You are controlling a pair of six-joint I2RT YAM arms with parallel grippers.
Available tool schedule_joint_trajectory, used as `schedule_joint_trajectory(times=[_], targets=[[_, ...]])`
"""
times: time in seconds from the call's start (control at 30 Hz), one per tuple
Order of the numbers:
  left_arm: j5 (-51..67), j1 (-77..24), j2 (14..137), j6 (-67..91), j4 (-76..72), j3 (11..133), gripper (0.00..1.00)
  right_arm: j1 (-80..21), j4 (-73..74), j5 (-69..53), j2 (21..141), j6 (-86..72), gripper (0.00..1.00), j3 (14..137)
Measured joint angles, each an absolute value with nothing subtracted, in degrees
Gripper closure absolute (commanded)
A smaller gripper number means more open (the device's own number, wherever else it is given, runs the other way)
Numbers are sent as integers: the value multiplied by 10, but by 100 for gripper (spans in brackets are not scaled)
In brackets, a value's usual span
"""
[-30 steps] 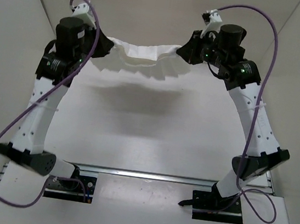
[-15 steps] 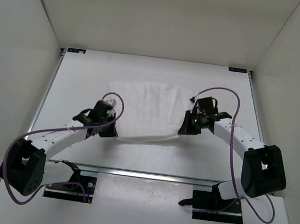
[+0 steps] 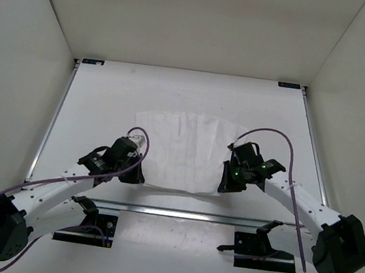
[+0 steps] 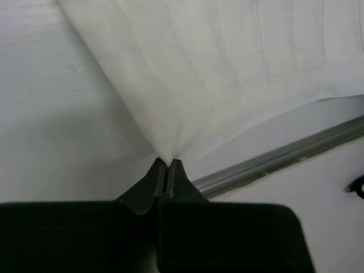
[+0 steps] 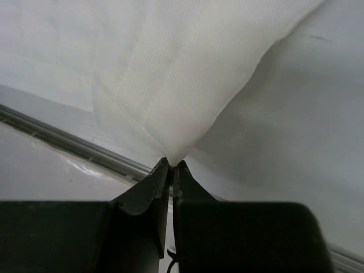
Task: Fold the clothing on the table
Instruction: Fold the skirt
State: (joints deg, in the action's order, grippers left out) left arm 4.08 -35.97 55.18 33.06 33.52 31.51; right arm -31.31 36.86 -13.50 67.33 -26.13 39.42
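Observation:
The clothing (image 3: pixel 180 151), thin white fabric with faint lengthwise creases, lies spread nearly flat on the table (image 3: pixel 107 93), its near hem close to the front rail. My left gripper (image 3: pixel 140 178) is shut on the garment's near left corner; in the left wrist view the fabric (image 4: pixel 227 57) fans out from the pinched tips of this gripper (image 4: pixel 166 162). My right gripper (image 3: pixel 222 186) is shut on the near right corner. In the right wrist view the cloth (image 5: pixel 193 68) rises in a fold from the closed tips of that gripper (image 5: pixel 172 164).
A metal rail (image 3: pixel 179 213) runs along the table's near edge just in front of both grippers, also seen in both wrist views (image 5: pixel 68 142). Arm base plates (image 3: pixel 265 252) sit beyond it. Purple cables (image 3: pixel 270 133) loop over the arms. White walls enclose three sides.
Both arms came down from high at the back, where the garment hung bunched between them, and drew toward the near edge. The clothing now lies spread on the table.

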Motion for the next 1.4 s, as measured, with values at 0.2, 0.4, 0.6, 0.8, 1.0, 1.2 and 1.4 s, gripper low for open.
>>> schedule_joint_trajectory(times=[0.2, 0.4, 0.6, 0.8, 1.0, 1.2, 1.4], targets=[[60, -368, 471, 348, 393, 315, 100, -335, 444, -135, 570, -279, 100, 394], [86, -368, 404, 371, 448, 341, 100, -341, 519, -152, 500, -285, 99, 394], [141, -350, 400, 379, 476, 422, 100, -297, 608, -175, 468, -269, 100, 453], [209, -252, 486, 355, 413, 506, 100, -142, 617, -215, 550, -187, 100, 590], [231, -162, 677, 348, 289, 532, 100, -104, 521, -236, 783, -141, 100, 694], [222, -133, 946, 334, 235, 671, 51, -77, 493, -202, 1129, -131, 61, 932], [223, -94, 1022, 337, 201, 734, 38, -60, 464, -132, 1207, -125, 45, 1046]])
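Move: Both hands still pinch the skirt's near corners a few centimetres off the table, the left hand with the skirt's far left corner some 26 cm ahead, 7 cm to its left and 5 cm lower. The right hand has the far right corner about 26 cm ahead, 8 cm to its right, also 5 cm lower. The skirt's middle lies roughly 13 cm ahead of both, 13 cm inward from each; the table's metal rail runs about 8 cm straight behind them. Back towards the rail and up first, both hands draw the pinched near corners some 5 cm back, rise about 15 cm, then sweep over the skirt, forward and down again towards its far edge, roughly 30 cm or more from the rearmost point. While still travelling forward and low they open past halfway and let the cloth go, the left hand rolled and turned some 20 degrees. ##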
